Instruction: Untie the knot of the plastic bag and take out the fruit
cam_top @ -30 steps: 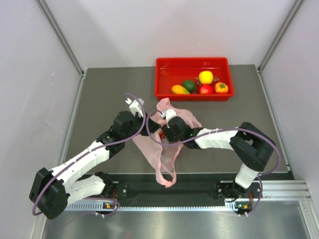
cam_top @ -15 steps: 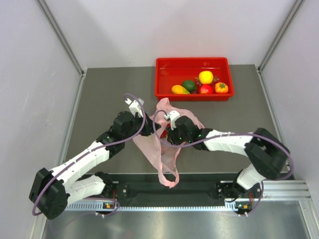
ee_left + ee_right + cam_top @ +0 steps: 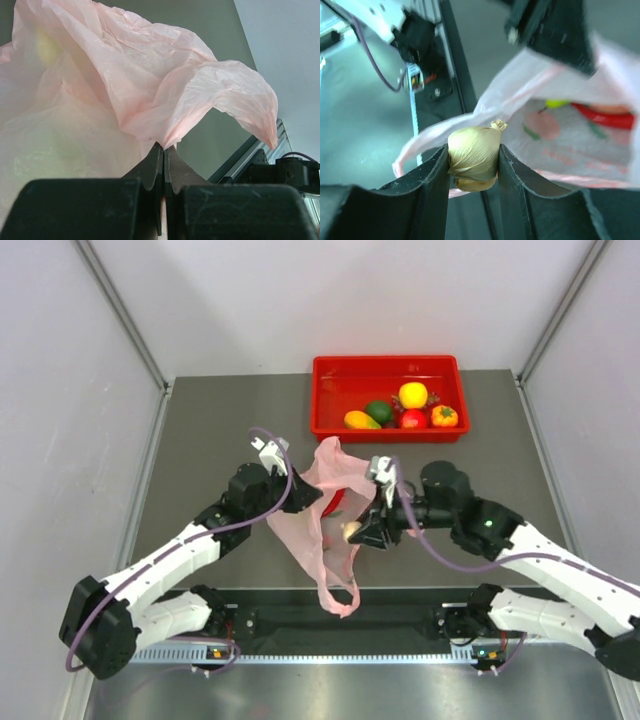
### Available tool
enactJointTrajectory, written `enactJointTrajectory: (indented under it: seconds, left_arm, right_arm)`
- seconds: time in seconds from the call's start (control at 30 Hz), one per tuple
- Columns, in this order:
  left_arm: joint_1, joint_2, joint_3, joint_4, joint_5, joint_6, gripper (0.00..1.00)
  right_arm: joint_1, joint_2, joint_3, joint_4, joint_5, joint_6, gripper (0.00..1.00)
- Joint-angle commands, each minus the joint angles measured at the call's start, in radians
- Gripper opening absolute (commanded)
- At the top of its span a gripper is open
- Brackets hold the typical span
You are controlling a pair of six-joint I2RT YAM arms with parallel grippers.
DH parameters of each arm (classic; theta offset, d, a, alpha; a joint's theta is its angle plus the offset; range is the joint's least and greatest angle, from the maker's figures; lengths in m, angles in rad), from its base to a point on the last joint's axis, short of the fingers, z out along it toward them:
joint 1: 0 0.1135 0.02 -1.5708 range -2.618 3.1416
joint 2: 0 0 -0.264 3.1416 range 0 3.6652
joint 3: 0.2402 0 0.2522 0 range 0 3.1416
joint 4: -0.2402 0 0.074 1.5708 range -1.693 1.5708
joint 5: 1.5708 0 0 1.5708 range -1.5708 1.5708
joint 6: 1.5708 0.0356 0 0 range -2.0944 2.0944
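The pale-pink plastic bag [image 3: 318,540] lies crumpled between the two arms, and its handle loops [image 3: 337,600] trail over the table's near edge. My left gripper [image 3: 300,492] is shut on a fold of the bag's rim [image 3: 165,135] and holds it lifted. My right gripper [image 3: 360,532] sits at the right edge of the bag mouth, shut on a pale garlic bulb [image 3: 472,156] with a small twisted tip. More produce shows inside the bag as a yellow-green bit [image 3: 555,103] and a red shape [image 3: 607,117]. The knot is not visible.
A red tray [image 3: 330,400] stands at the back of the table with several fruits in it, among them a yellow one [image 3: 413,394] and a dark green one [image 3: 378,411]. Metal rails run along the table's near edge [image 3: 560,615] and both sides.
My right arm has drawn back to the right, out of the bag mouth, with the garlic bulb in its jaws. The left arm still holds the bag's rim in the same place.
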Motion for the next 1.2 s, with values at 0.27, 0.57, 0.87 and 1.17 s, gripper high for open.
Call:
enactJointTrajectory:
  seconds: [0.27,0.57,0.87,1.17]
  left_arm:
    - [-0.002,0.028,0.034,0.061,0.010,0.005,0.00]
    - [-0.002,0.020,0.028,0.047,0.021,0.009,0.00]
    - [0.000,0.017,0.020,0.044,0.013,0.017,0.00]
    - [0.000,0.025,0.027,0.052,0.017,0.015,0.00]
  right_arm:
    - [-0.464,0.275,0.327,0.058,0.506,0.018,0.00]
    - [-0.696,0.832,0.718,0.102,0.726,0.102,0.00]
    - [-0.776,1.220,1.174,-0.111,0.657,0.087,0.10]
    - [-0.783,1.216,1.267,-0.136,0.629,0.084,1.00]
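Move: The right gripper holds the garlic bulb. Its drop spot in the red tray, on the grapes, is about 50 cm ahead, 26 cm to the right and 20 cm below. The yellow apple sits some 7 cm left of that spot, the orange pepper 7 cm nearer and 2 cm right, the red fruit 7 cm nearer and 7 cm left. From the left gripper the spot is about 37 cm ahead, 36 cm right, 15 cm down. Swing the right gripper, still pinching the garlic, away from the bag: forward about 50 cm and right nearly 25, first arching up some 10 cm, then sinking over the tray's right part. Turn it about 80 degrees clockwise on the way until the fingers point forward and down, then open wide and let go. Keep the left gripper pinching the bag. ##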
